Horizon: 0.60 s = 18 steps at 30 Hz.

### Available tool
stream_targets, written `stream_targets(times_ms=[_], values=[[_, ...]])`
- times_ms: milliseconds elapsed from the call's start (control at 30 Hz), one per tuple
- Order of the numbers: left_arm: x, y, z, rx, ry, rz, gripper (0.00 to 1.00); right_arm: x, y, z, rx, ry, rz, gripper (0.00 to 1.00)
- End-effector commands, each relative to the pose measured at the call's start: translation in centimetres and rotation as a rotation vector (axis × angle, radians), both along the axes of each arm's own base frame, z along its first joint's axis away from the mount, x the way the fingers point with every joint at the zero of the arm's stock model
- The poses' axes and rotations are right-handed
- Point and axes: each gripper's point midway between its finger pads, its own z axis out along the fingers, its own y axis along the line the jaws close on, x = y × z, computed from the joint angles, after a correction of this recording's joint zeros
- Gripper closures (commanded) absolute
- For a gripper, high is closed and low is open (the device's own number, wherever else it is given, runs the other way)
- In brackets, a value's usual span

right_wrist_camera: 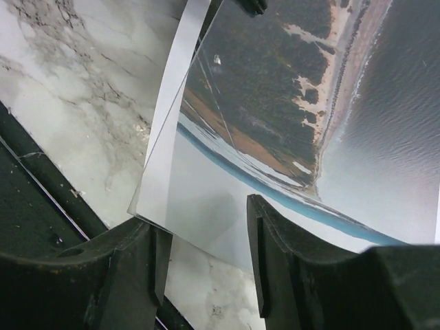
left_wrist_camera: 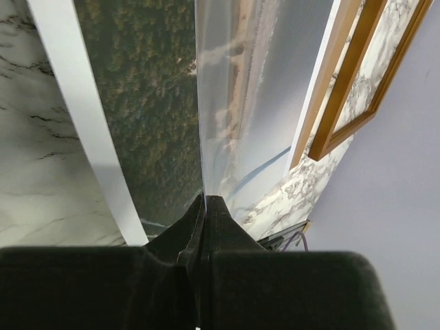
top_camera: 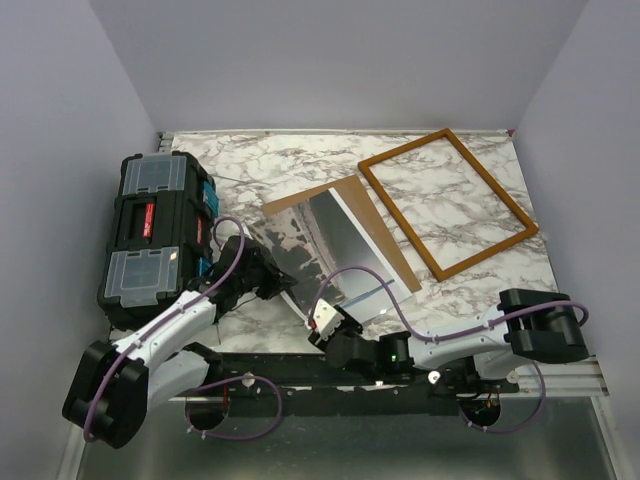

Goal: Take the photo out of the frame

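Observation:
The photo [top_camera: 345,245] lies face up mid-table on the brown backing board [top_camera: 300,196]; its dark trees and white border show in the left wrist view [left_wrist_camera: 144,117]. A clear pane [left_wrist_camera: 254,89] rises from it nearly edge-on, and my left gripper [left_wrist_camera: 204,201] is shut on the pane's near edge. In the top view that gripper [top_camera: 272,282] sits about midway along the photo's left edge. The empty frame [top_camera: 405,149] lies apart at the back right. My right gripper [right_wrist_camera: 206,268] stands open at the near corner of photo [right_wrist_camera: 289,89] and pane [right_wrist_camera: 192,213], holding nothing.
A black toolbox [top_camera: 155,235] stands along the left side of the marble table [top_camera: 290,160], close to my left arm. The frame's wooden rail [left_wrist_camera: 350,75] runs past the pane on the right. A black rail borders the table's near edge [right_wrist_camera: 41,199].

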Motion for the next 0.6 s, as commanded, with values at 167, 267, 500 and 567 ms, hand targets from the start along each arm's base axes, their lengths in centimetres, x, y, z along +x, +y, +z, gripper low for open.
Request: stream_targets(times_ms=[167, 267, 500, 567], values=[[1.8, -0.6, 1.2, 0.012, -0.025, -0.001, 1.00, -0.2, -1.1, 0.2, 0.080, 0.095, -0.125, 0.13], [2.1, -0.8, 1.1, 0.014, -0.019, -0.010, 1.00, -0.6, -1.4, 0.1, 0.078, 0.124, -0.113, 0.08], [2.8, -1.1, 1.0, 0.019, 0.007, -0.005, 1.00, 0.2, -2.3, -1.2, 0.008, 0.024, -0.128, 0.03], [3.1, -1.1, 0.9, 0.024, 0.012, 0.000, 1.00, 0.1, -2.1, -1.6, -0.007, -0.018, -0.117, 0.00]])
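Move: Pinched in the shut left fingers is the left edge of the clear sheet. The middle of the photo beneath lies about 9 cm ahead of the left hand, 6 cm to its right and 4 cm lower. The brown board under it is centred 9 cm ahead and 9 cm right; the empty frame, 22 cm ahead and 35 cm right. From the half-open right hand, the photo's near corner is about 2 cm ahead, 2 cm left and just below. Keeping its pinch on the clear sheet's edge, the left hand draws it forward and somewhat right across the photo, about 2 cm, nearly level. Meanwhile the right fingers spread from half to fully open, freeing the sheet's near corner, as that hand shifts some 1.5 cm right and turns about 5 degrees clockwise, staying low by the photo's near edge. ##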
